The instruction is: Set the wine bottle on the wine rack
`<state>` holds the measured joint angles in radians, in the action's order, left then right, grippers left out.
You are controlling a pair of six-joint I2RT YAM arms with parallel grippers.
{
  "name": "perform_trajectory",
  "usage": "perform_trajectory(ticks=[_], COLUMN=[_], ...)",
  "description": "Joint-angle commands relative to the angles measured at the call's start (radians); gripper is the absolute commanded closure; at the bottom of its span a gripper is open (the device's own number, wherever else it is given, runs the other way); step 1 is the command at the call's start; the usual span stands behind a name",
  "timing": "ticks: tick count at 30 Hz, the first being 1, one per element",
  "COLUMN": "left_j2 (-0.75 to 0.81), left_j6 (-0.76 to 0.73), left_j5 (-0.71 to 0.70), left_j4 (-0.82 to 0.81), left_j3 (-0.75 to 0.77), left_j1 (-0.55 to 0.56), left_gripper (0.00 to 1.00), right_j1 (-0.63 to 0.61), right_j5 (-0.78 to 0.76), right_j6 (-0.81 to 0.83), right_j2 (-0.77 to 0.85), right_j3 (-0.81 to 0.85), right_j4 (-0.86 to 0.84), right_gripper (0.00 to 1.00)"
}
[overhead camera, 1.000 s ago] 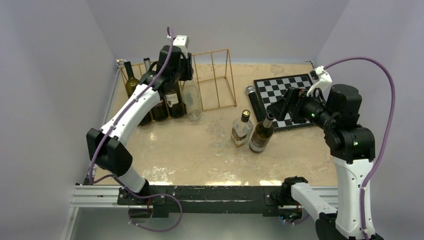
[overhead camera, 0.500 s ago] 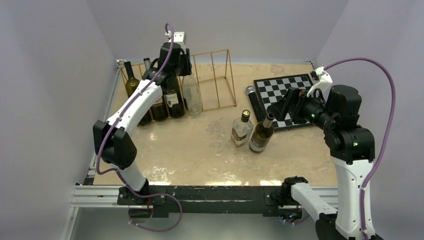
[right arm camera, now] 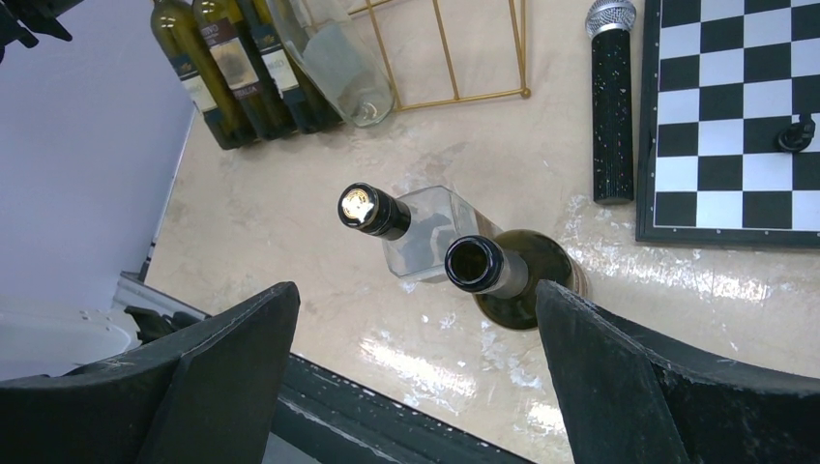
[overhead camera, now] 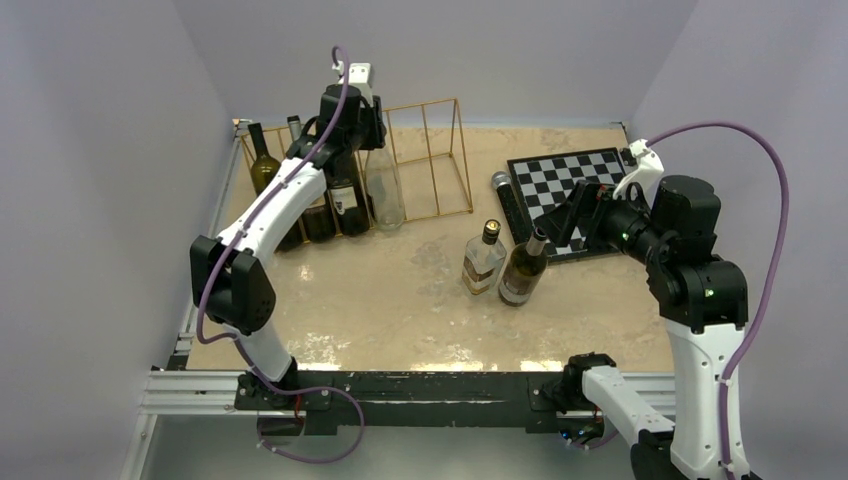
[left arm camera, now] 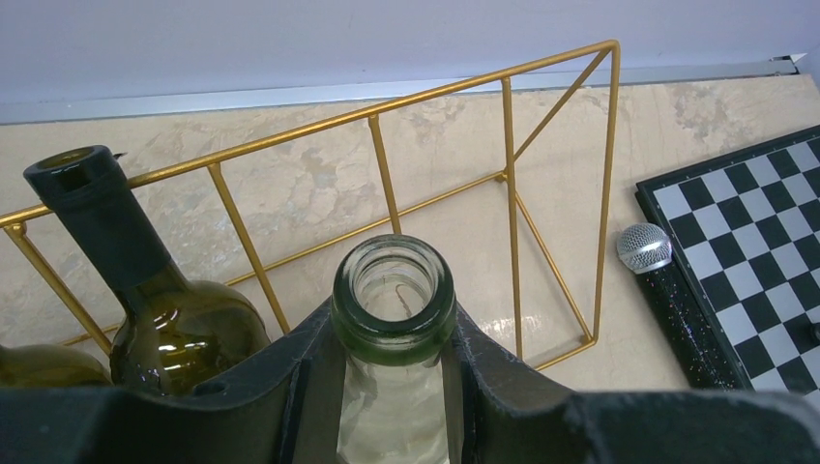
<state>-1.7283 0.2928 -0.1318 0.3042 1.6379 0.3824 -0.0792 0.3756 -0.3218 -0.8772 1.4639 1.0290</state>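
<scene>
The gold wire wine rack [overhead camera: 430,160] [left arm camera: 372,116] stands at the back left of the table. A clear empty wine bottle [overhead camera: 385,195] [left arm camera: 394,300] leans in one of its slots, base low near the rack's front [right arm camera: 338,68]. My left gripper [overhead camera: 365,130] [left arm camera: 394,333] is shut on this bottle's neck just under the lip. Dark bottles [overhead camera: 345,200] [left arm camera: 106,222] fill the slots to its left. My right gripper [overhead camera: 570,215] [right arm camera: 416,286] hangs open above an olive open bottle [overhead camera: 523,270] [right arm camera: 476,263] at mid-table, touching nothing.
A square clear bottle with a gold cap [overhead camera: 483,260] [right arm camera: 372,211] stands against the olive one. A black-and-white chessboard [overhead camera: 570,180] [right arm camera: 735,106] lies at the back right, with a microphone [overhead camera: 505,195] [right arm camera: 611,106] [left arm camera: 646,248] along its left edge. The rack's right slots hold nothing.
The left arm has pushed farther back, carrying the clear bottle deeper into the rack and more upright. The right gripper has dipped slightly toward the mid-table bottles.
</scene>
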Motion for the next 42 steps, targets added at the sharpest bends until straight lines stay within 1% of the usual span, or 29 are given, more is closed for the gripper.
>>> perform_trajectory(ticks=[1,5,8,13,16,18,24,29,36,39,42], left_j2=[0.007,-0.003,-0.015,-0.047,-0.07,-0.087,-0.152,-0.208,-0.148,-0.099,-0.035], left_j6=[0.011,0.032,0.038,0.05,0.053,0.055,0.063,0.055,0.042,0.034,0.027], left_j5=[-0.001,-0.017,-0.018,-0.007,-0.001,0.001,0.006,0.003,0.006,0.005,0.024], left_j4=[-0.136,-0.126,-0.126,-0.118,-0.112,-0.102,-0.083,-0.047,-0.068,-0.068,-0.06], left_j3=[0.02,-0.015,-0.028,-0.024,-0.012,0.002,0.047,0.122,0.089,0.068,0.046], left_j1=[-0.017,-0.029,-0.039,-0.056,-0.061,-0.064,-0.069,-0.075,-0.076,-0.076,-0.076], left_gripper=[0.94,0.91,0.85,0.71,0.6,0.56,0.5,0.49,0.4,0.31,0.18], right_j1=[0.001,0.001,0.002,0.002,0.001,0.001,0.002,0.002,0.002,0.001,0.002], right_j5=[-0.023,-0.023,-0.023,-0.023,-0.026,-0.03,-0.04,-0.038,-0.041,-0.039,-0.032], right_j6=[-0.006,-0.012,-0.016,-0.019,-0.019,-0.019,-0.015,-0.012,-0.012,-0.011,-0.011], right_j2=[0.012,0.016,0.018,0.019,0.02,0.02,0.018,0.02,0.038,0.041,0.038], right_j3=[-0.004,-0.011,-0.013,-0.012,-0.008,-0.004,0.013,0.052,0.047,0.041,0.042], right_j4=[-0.017,-0.017,-0.02,-0.017,-0.012,-0.008,0.004,0.018,0.026,0.024,0.016], right_gripper=[0.03,0.03,0.03,0.03,0.03,0.03,0.03,0.03,0.02,0.02,0.01])
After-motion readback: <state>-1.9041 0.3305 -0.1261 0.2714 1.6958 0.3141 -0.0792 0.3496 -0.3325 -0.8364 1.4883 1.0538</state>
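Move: The clear bottle is already in the left hand by its neck; the top-rail spot where the neck is to lean lies about 7 cm ahead of that hand, 2 cm left and 7 cm below. The nearest wine bottle in the rack has its middle roughly 4 cm back, 9 cm left and 16 cm below the hand; the rack's right end is some 4 cm ahead, 14 cm right. From the right hand that rail spot is about 31 cm ahead, 29 cm left and 16 cm below. The clear bottle, still held by the neck at first, is carried forward and down towards the rack's top rail by the left hand, drifting slightly left. Partway down the fingers start to loosen while the hand sinks faster, about 5 cm forward and 7 cm down in all, tipping a little; then they open wide, let go of the neck, and the hand starts back up about 1 cm. ##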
